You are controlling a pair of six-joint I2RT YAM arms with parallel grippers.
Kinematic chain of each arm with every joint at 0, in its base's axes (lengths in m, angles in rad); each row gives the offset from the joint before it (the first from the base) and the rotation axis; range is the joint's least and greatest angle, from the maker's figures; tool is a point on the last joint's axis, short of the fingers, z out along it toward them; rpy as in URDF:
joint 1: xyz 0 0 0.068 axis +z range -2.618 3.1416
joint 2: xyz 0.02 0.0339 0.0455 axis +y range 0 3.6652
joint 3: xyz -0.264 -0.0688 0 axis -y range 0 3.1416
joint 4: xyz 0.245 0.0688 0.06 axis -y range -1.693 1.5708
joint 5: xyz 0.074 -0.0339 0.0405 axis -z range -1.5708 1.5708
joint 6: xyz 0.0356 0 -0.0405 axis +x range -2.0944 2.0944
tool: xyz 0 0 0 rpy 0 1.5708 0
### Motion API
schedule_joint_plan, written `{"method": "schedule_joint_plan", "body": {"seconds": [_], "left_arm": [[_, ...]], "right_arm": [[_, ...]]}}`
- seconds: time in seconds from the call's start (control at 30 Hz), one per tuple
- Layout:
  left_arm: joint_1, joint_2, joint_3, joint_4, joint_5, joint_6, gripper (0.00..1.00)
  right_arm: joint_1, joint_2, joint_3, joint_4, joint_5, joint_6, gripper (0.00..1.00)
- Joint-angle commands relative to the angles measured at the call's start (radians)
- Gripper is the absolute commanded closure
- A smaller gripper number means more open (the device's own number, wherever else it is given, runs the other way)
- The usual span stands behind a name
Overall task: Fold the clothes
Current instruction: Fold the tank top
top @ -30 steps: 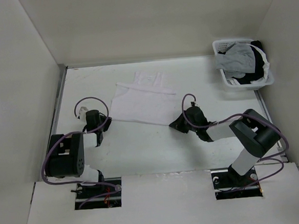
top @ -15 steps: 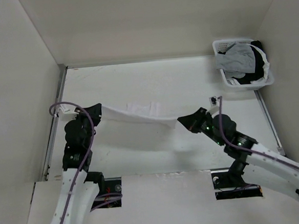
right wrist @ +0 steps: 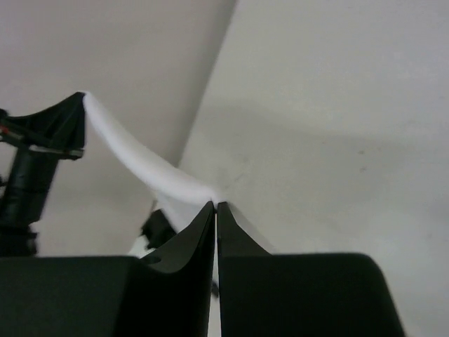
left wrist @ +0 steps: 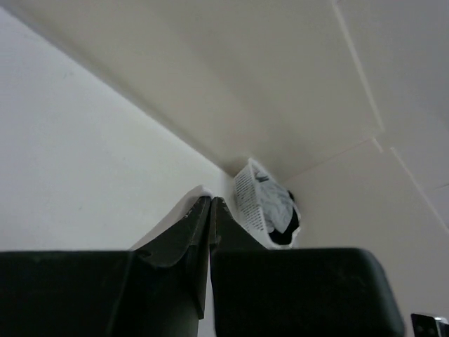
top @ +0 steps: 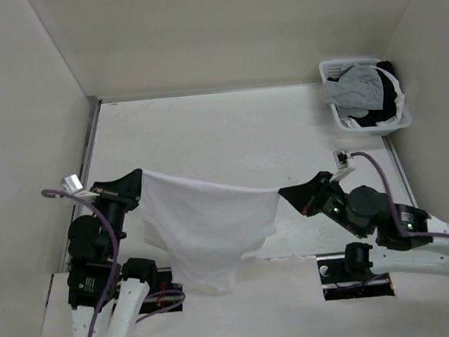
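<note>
The clothes [top: 205,224], one thin white garment, hang in the air as a sheet stretched between both grippers, with the lower part drooping toward the near table edge. My left gripper [top: 138,177] is shut on its upper left corner. My right gripper [top: 281,191] is shut on its upper right corner. In the right wrist view the clothes [right wrist: 140,165] run as a taut white band from my right gripper [right wrist: 215,204] across to the left gripper [right wrist: 66,116]. In the left wrist view my left gripper [left wrist: 210,199] has its jaws pressed together, with a sliver of white fabric [left wrist: 198,189] at the tips.
A white laundry basket [top: 327,70] stands at the far right corner of the table, holding a grey garment [top: 354,88] and a black garment [top: 389,95]. It also shows in the left wrist view as the basket [left wrist: 247,200]. Pale walls enclose the table on three sides.
Both grippers have risen and drawn back toward the near edge, lifting the white garment off the table. It lay flat a second ago and now hangs between them.
</note>
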Motion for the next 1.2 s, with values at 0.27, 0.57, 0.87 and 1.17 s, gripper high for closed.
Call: {"method": "schedule_joint_plan", "body": {"seconds": [0.27,0.57,0.87,1.17], "left_arm": [[0.039,0.73,-0.207,0.568,-0.076,-0.023,1.0],[0.079,1.371,0.162,0.749,-0.006,-0.044,1.0],[0.063,1.108,-0.119,0.815,0.0,-0.067,1.0],[0.086,0.585,-0.488,0.667,0.064,-0.064,1.0]], "right_arm": [[-0.803,0.623,-0.125,0.56,-0.654,-0.124,0.94],[-1.021,1.215,0.337,0.557,-0.811,-0.153,0.94],[-0.992,0.983,0.062,0.641,-0.77,-0.145,0.94],[-0.841,0.683,-0.311,0.671,-0.659,-0.093,0.94]]}}
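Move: The tank top hangs stretched between both grippers, its loose end swung back toward the bases. From the left hand its middle lies some 14 cm right, 11 cm back and 14 cm below; from the right hand about 15 cm left, 5 cm back and 13 cm below. The bare table patch it is taken to is some 12 cm ahead, 14 cm right and 34 cm below the left hand, 18 cm ahead, 15 cm left and 31 cm below the right. The tank top, still pinched at two corners, is swept forward and down over the table by both hands together, about 30 cm out and nearly 25 cm down, while the wrists tip fingers-down and the right also swings clockwise. The hands then draw back toward the bases, the left rising slightly, fingers staying shut and the wrists levelling partly. ##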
